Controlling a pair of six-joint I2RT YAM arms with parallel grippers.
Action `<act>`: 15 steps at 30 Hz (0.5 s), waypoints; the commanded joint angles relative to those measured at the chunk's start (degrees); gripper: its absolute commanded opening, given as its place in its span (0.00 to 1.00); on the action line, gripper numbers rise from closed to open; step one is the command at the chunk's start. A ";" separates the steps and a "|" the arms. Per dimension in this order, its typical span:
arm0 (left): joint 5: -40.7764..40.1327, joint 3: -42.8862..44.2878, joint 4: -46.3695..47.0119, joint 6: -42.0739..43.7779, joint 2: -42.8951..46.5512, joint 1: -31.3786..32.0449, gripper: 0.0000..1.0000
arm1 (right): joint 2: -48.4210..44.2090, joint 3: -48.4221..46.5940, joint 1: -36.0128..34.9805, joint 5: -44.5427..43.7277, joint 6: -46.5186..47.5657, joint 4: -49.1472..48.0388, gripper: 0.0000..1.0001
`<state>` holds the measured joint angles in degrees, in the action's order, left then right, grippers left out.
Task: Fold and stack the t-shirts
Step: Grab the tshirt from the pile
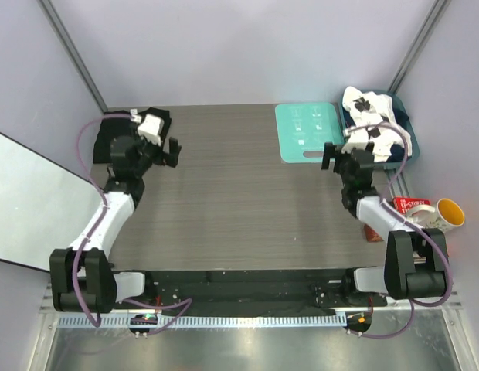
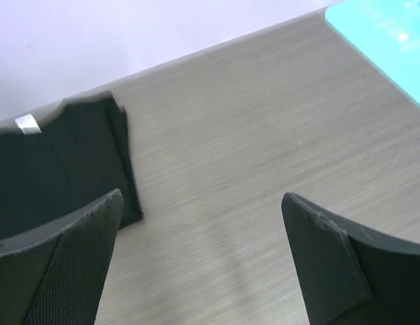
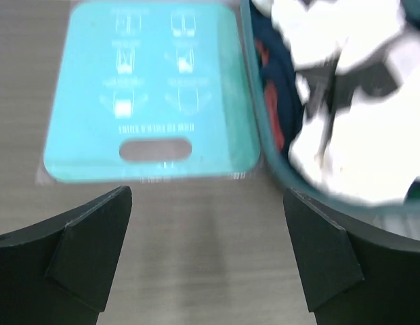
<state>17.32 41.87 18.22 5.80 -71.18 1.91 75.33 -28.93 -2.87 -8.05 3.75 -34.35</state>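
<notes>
A black t-shirt (image 2: 54, 162) lies folded at the table's far left corner (image 1: 108, 137), its small white neck label (image 2: 27, 124) showing. My left gripper (image 1: 171, 152) hovers just right of it, open and empty (image 2: 203, 257). A crumpled white t-shirt (image 1: 361, 104) sits in a teal basket (image 1: 404, 116) at the far right, mixed with dark cloth (image 3: 345, 101). My right gripper (image 1: 330, 157) hangs open and empty (image 3: 206, 250) over bare table, just in front of the basket rim (image 3: 264, 149).
A flat teal board (image 1: 307, 131) with printed diagrams (image 3: 149, 88) lies left of the basket. A yellow cup (image 1: 450, 212), a tape roll (image 1: 421, 212) and a red box (image 1: 405, 204) sit at the right edge. A white panel (image 1: 31, 201) leans at the left.
</notes>
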 commanded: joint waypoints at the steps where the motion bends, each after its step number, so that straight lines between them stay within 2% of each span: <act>1: 2.63 18.82 -29.59 6.84 -2.81 0.20 1.00 | 0.07 -20.78 0.94 -0.39 6.35 30.88 1.00; 2: 2.19 28.52 -35.56 10.42 -5.00 0.46 1.00 | 1.47 -24.04 1.72 0.57 7.58 33.79 1.00; 3: 1.41 33.32 -46.67 11.15 -10.24 0.46 1.00 | 2.01 -29.55 3.82 4.50 7.68 38.87 1.00; 4: -1.91 37.80 -51.48 11.86 -12.73 0.55 1.00 | 2.97 -32.74 4.28 5.84 8.20 41.53 1.00; 5: -3.59 46.20 -55.79 13.78 -15.89 0.55 1.00 | 5.59 -36.25 4.37 6.12 9.42 44.34 1.00; 6: -5.79 50.20 -63.58 14.32 -21.14 0.55 1.00 | 7.97 -43.77 4.46 5.60 9.87 50.02 1.00; 8: -10.72 58.80 -68.38 15.63 -26.10 0.55 1.00 | 15.32 -50.84 4.81 3.67 10.40 54.72 1.00; 10: -11.43 62.88 -72.79 18.18 -30.22 0.37 1.00 | 20.18 -59.90 7.60 5.22 9.27 60.17 1.00; 12: -11.78 64.83 -71.32 20.38 -30.86 0.37 1.00 | 27.80 -68.31 9.72 6.47 6.99 63.50 1.00; 14: -11.61 65.79 -70.08 21.61 -31.21 0.55 1.00 | 33.45 -75.01 12.35 7.35 6.36 66.50 0.93; 15: -11.78 66.32 -69.90 22.23 -31.48 0.64 1.00 | 35.48 -80.09 12.89 7.26 6.45 67.56 0.93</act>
<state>7.88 104.44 -43.79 22.85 -103.15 2.48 102.06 -96.49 5.69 -2.44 11.57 19.51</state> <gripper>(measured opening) 0.997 0.957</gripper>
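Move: The white t-shirt on the pile in the bin lies about 17 cm ahead of the right hand, 11 cm to its right and some 9 cm below. The teal folding board lies flat about 20 cm ahead of that hand, 10 cm to its left and 14 cm down. From the left hand the same t-shirt is roughly 20 cm farther out, 62 cm to the right and 15 cm below. Up and forward in an arc goes the open right hand, some 13 cm out and 6 cm to the right, to high over the near part of the bin, climbing about 14 cm before it starts to sink; its fingers tip down some 15 degrees and touch nothing. The empty left hand goes about 8 cm forward, rises 11 cm and sinks most of the way back, tipping down and rolling its left side up. ##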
